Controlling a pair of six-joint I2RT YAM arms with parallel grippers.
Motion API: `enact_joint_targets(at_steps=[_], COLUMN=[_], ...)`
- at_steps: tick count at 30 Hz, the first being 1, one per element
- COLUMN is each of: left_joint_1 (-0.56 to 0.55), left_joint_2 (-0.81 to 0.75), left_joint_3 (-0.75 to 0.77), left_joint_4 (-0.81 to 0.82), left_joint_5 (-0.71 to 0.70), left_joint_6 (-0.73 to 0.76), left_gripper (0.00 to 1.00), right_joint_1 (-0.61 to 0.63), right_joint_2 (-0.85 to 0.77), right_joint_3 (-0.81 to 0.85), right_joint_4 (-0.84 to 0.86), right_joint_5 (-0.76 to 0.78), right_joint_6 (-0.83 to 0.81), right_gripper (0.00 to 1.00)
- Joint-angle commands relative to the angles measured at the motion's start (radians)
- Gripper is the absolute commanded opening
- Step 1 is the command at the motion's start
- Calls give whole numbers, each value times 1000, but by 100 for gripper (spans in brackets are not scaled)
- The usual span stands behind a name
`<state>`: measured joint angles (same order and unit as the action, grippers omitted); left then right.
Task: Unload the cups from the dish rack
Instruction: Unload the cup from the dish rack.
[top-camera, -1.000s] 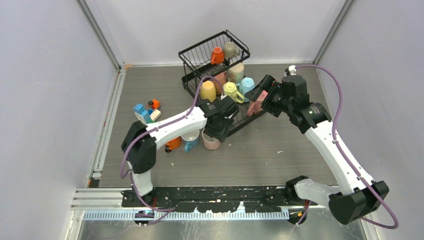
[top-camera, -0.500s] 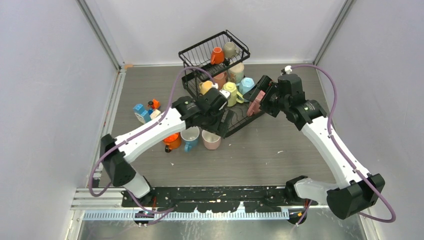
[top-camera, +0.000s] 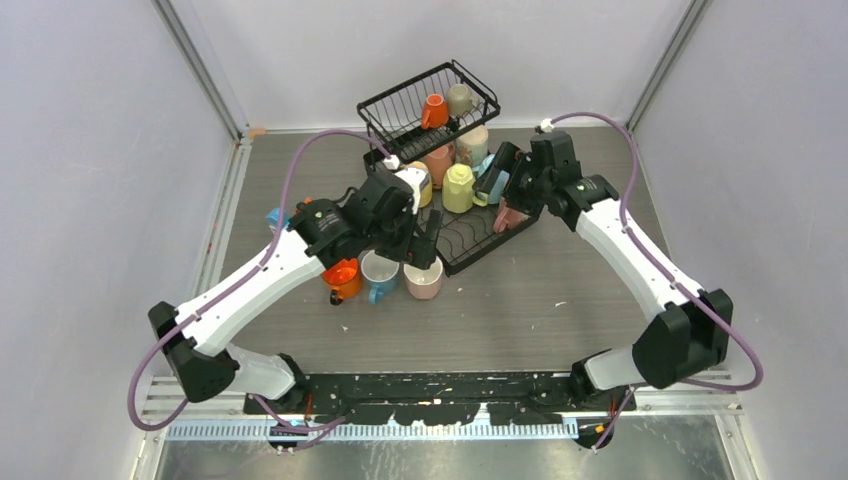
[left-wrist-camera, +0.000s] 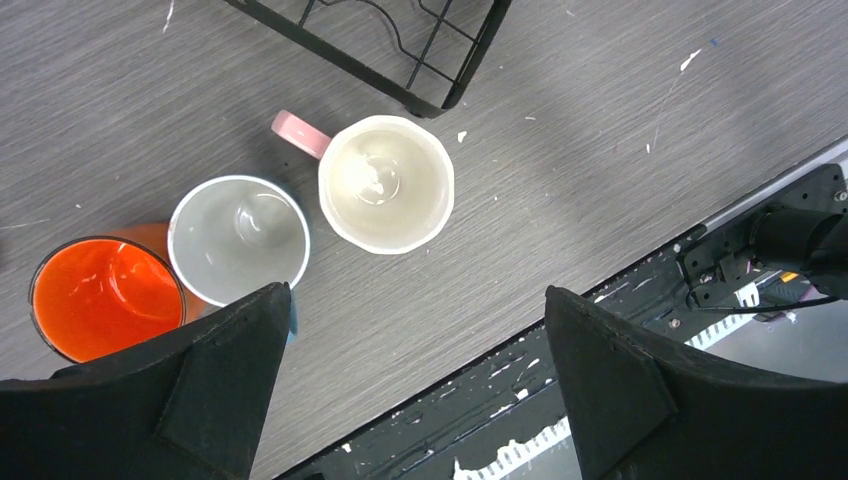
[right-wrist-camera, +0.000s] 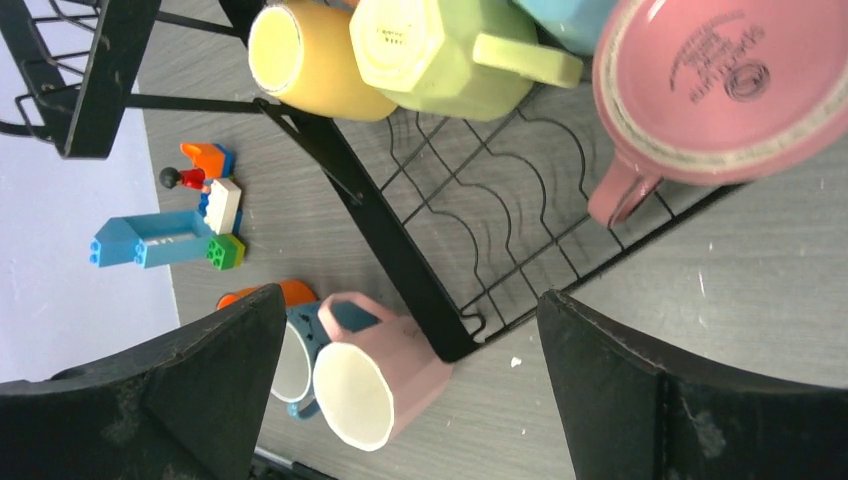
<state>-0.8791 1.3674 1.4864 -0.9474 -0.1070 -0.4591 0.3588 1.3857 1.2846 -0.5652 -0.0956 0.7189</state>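
The black wire dish rack (top-camera: 428, 100) stands at the back. An orange cup (top-camera: 434, 110) and a grey cup (top-camera: 460, 98) sit in its upper basket. Yellow (right-wrist-camera: 300, 55), pale green (right-wrist-camera: 440, 55), blue (top-camera: 492, 180) and pink (right-wrist-camera: 720, 90) cups lie on the lower tray (right-wrist-camera: 480, 230). In front of the rack, three cups stand upright on the table: orange (left-wrist-camera: 105, 300), blue (left-wrist-camera: 238, 240) and pink (left-wrist-camera: 385, 185). My left gripper (left-wrist-camera: 418, 290) hangs open and empty above these. My right gripper (right-wrist-camera: 412, 300) is open and empty over the tray's front edge, near the pink cup.
Small blue, orange and white blocks (right-wrist-camera: 165, 235) lie on the table left of the rack, partly hidden by my left arm in the top view. The table's near edge and the black base rail (left-wrist-camera: 620, 300) run just below the three standing cups.
My left gripper opened wide and lifted off the pink cup, which stays upright on the table. My right arm swung back and left, closer to the rack.
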Motion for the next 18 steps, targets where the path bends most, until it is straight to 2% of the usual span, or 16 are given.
enact_joint_targets(at_steps=[1, 9, 18], left_joint_1=[15, 19, 20], left_joint_2=[-76, -172, -236], left_joint_3=[-12, -50, -63], left_joint_4=[28, 15, -21], left_joint_5=[8, 13, -7], left_joint_6=[17, 9, -4], left_gripper=[100, 100, 100], right_joint_1=[6, 6, 6], right_joint_2=[68, 241, 350], right_joint_3=[68, 141, 178], right_joint_4=[133, 248, 342], right_joint_5=[-8, -4, -11], right_joint_6=[-104, -251, -402], right_gripper=[100, 100, 100])
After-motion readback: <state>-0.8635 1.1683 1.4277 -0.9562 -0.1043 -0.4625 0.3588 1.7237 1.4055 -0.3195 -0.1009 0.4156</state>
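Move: The right hand, open and empty, has the upside-down green cup about 11 cm ahead, 12 cm to its left and 17 cm below. Similarly low, the light blue cup stands some 11 cm ahead and 4 cm left, the pink cup about 4 cm ahead with no sideways offset, and the yellow cup some 10 cm ahead and 21 cm left. From the left hand, the green cup is about 23 cm ahead, 11 cm right and 19 cm lower. Right hand reaches 9 cm forward, sinking 5 cm towards the green cup, open; left retreats up, left and back. ##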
